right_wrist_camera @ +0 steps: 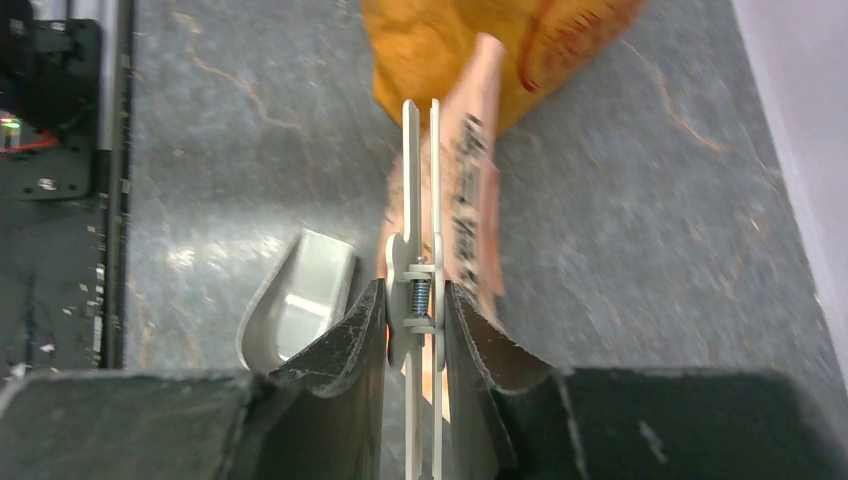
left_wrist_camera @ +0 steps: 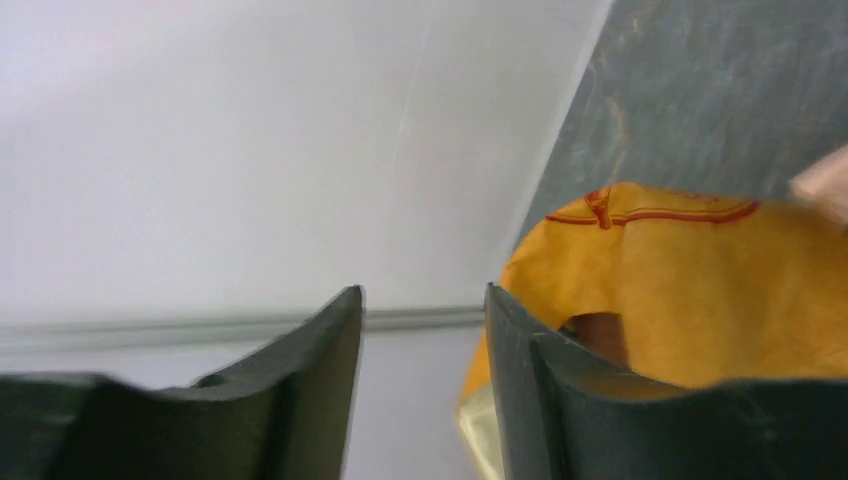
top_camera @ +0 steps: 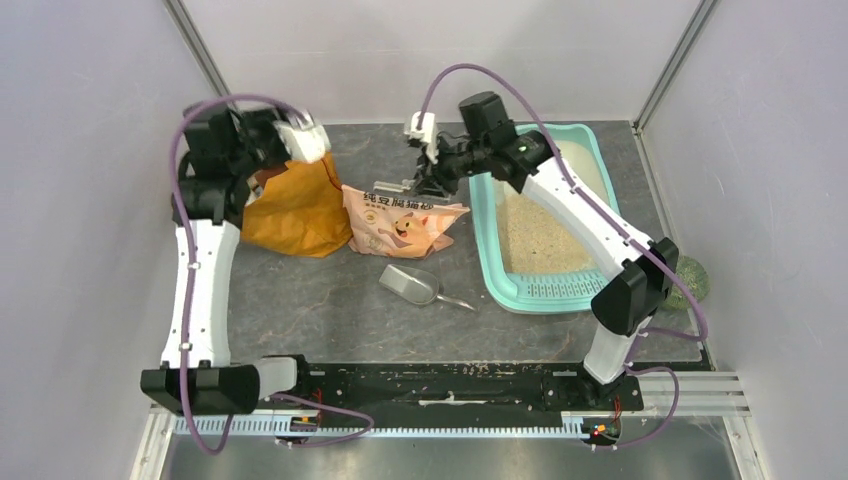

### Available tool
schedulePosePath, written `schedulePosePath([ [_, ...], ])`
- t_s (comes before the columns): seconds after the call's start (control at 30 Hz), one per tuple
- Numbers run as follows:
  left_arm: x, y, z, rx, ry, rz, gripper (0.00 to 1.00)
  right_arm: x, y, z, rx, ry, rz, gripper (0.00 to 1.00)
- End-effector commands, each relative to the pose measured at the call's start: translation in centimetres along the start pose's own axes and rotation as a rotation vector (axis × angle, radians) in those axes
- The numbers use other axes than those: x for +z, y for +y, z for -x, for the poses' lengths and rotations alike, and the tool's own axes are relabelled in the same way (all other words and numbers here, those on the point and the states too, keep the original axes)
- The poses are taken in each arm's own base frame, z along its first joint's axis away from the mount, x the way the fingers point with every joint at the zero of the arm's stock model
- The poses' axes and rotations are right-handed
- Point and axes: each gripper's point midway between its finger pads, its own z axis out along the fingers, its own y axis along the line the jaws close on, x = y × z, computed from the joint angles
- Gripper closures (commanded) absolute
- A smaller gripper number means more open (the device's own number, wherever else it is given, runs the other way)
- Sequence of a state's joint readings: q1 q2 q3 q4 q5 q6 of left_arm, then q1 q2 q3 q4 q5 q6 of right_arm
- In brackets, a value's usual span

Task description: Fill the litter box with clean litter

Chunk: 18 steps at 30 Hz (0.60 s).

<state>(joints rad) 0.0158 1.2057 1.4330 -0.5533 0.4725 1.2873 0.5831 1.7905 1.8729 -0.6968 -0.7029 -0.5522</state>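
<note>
The teal litter box [top_camera: 486, 240] lies at the right, with pale clean litter [top_camera: 535, 240] covering part of its floor. The peach-pink pouch [top_camera: 400, 225] lies flat to its left. A cream spring clip [right_wrist_camera: 420, 200] is held in the air above the pouch's [right_wrist_camera: 472, 190] top edge. My right gripper [right_wrist_camera: 415, 300] is shut on that clip, above the pouch's far edge [top_camera: 425, 180]. My left gripper [left_wrist_camera: 425, 300] hangs open with nothing between its fingers, at the back left beside the orange bag's [left_wrist_camera: 680, 290] top [top_camera: 300, 140].
The orange fabric bag [top_camera: 295, 215] stands left of the pouch. A silver metal scoop [top_camera: 410, 285] lies in front of the pouch, also in the right wrist view [right_wrist_camera: 300, 300]. A green round object [top_camera: 692, 280] sits beyond the box's right side, near the wall.
</note>
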Motion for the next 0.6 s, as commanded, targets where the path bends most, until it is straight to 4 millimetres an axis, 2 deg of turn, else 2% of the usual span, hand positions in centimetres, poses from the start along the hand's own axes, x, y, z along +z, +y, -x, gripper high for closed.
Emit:
schedulePosePath([
  [0.0, -1.5, 2.3, -0.9, -1.095, 0.136, 0.198, 0.29, 3.5, 5.9, 1.7, -0.014, 0.031, 0.079, 1.0],
  [0.03, -1.8, 3.0, -1.2, -1.192, 0.161, 0.227, 0.27, 5.1, 7.0, 1.3, -0.023, 0.05, 0.098, 1.0],
  [0.07, -2.0, 3.1, -2.2, -1.244, 0.209, 0.24, 0.25, 7.0, 8.6, 0.8, -0.037, 0.074, 0.126, 1.0],
  [0.17, -3.2, 3.8, -3.6, -1.403, 0.245, 0.257, 0.22, 12.2, 11.9, -0.3, -0.077, 0.121, 0.157, 1.0],
  [0.3, -4.8, 4.2, -4.1, -1.471, 0.238, 0.282, 0.16, 18.7, 15.6, -2.9, -0.09, 0.164, 0.175, 1.0],
  [0.47, -5.2, 3.0, -4.0, -1.482, 0.24, 0.269, 0.14, 23.7, 18.0, -4.8, -0.102, 0.174, 0.171, 1.0],
  [0.57, -5.0, 2.2, -3.8, -1.481, 0.239, 0.228, 0.12, 25.3, 17.9, -6.0, -0.102, 0.181, 0.162, 1.0],
])
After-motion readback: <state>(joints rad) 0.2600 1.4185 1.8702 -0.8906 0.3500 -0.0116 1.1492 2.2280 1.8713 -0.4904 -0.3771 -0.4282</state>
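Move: The bare table to the left of the scoop, where the right hand is taking the sealing clip, lies about 17 cm back, 20 cm left and 28 cm below that hand. The scoop is some 9 cm back and straight below, the litter bag 3 cm ahead and 6 cm left, the orange bag 8 cm ahead and 36 cm left. From the left hand, the litter bag lies about 17 cm right and 1 cm back, nearly 30 cm down. Keeping the sealing clip pinched, the right hand swings it away from the opened litter bag, left and back by about 25 cm on a slant over the scoop's bowl, nearly level at first and then sinking some 20 cm steeply towards the bare table on the scoop's left. The empty left hand draws off a further 8 cm or so to the left, rising a little and settling again, while its wrist rolls left side down and swings counter-clockwise until the fingers point more forward and down, and they open wider. ##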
